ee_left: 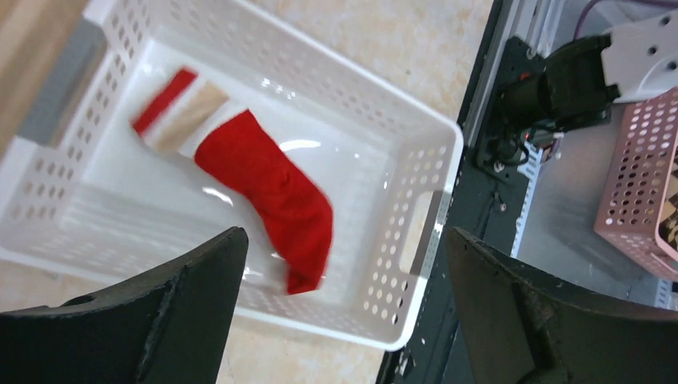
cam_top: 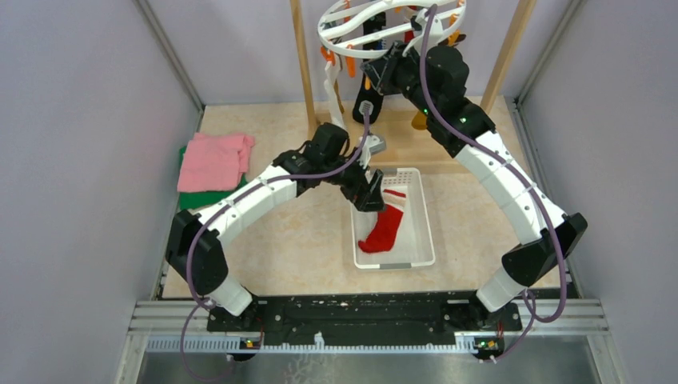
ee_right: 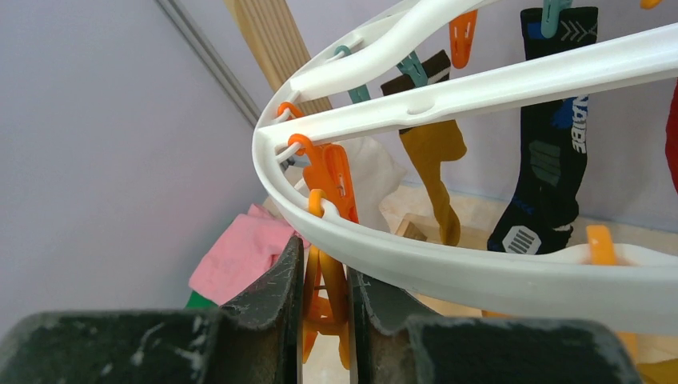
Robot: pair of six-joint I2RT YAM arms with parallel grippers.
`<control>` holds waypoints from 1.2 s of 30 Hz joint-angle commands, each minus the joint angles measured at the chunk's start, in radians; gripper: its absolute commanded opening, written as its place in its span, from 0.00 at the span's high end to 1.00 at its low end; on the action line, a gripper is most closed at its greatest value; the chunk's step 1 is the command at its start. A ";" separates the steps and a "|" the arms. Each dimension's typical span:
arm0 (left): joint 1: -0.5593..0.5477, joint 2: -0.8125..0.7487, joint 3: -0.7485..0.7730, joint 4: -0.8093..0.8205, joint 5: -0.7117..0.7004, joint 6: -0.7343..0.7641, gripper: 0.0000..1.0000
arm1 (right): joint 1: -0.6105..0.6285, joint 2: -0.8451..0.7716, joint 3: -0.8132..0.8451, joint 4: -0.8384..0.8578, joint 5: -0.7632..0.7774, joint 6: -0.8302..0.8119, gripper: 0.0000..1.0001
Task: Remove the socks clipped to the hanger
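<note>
The white oval hanger (cam_top: 376,28) hangs at the back between wooden posts. A white sock (cam_top: 331,88), a black patterned sock (cam_top: 369,100) and a mustard sock (cam_top: 420,120) hang from its clips. In the right wrist view my right gripper (ee_right: 325,258) is shut on an orange clip (ee_right: 328,276) under the hanger ring (ee_right: 480,276); the white sock (ee_right: 376,172), mustard sock (ee_right: 436,160) and black sock (ee_right: 552,152) hang beyond. My left gripper (ee_left: 344,296) is open and empty above the white basket (ee_left: 432,152), where a red sock with a white cuff (ee_left: 272,192) lies.
The wooden frame posts (cam_top: 301,56) stand on a wooden base at the back. A folded pink cloth (cam_top: 212,160) lies on a green one at the left. Grey walls close in both sides. A pink slotted basket (ee_left: 640,184) shows past the table's near edge.
</note>
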 commanded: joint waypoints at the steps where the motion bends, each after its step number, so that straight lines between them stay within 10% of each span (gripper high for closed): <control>1: 0.028 -0.083 -0.024 -0.115 0.049 0.135 0.01 | -0.020 -0.056 0.061 -0.021 0.018 -0.002 1.00; 7: 0.198 -0.143 0.058 -0.294 0.061 0.270 0.01 | -0.055 -0.088 0.047 -0.074 0.034 0.019 1.00; 22: 0.354 -0.030 0.168 0.196 0.058 -0.070 0.01 | -0.244 -0.193 -0.130 -0.043 -0.047 0.145 0.99; 36: 0.377 0.139 0.140 0.684 0.355 -0.347 0.01 | -0.294 -0.194 -0.132 -0.045 -0.139 0.163 0.92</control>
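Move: The next sock, the white one on the hanger, has its middle about 20 cm ahead of the left hand, 9 cm to its left and 8 cm higher. The black sock hangs some 10 cm beyond it and 8 cm to its right. The basket lies 2 cm ahead of the left hand, 6 cm right and 18 cm below. From the right hand the white sock is roughly 6 cm ahead, 8 cm left and 12 cm lower. Still pinching the emptied orange clip on the hanger's near rim, the right hand drags it about 11 cm to the right, yawing slightly clockwise, then holds. The open left hand leaves the basket, swings forward, left and up, then curves back right beside the white sock, some 14 cm forward and 10 cm higher in all, its fingers tipping up about 20 degrees. ##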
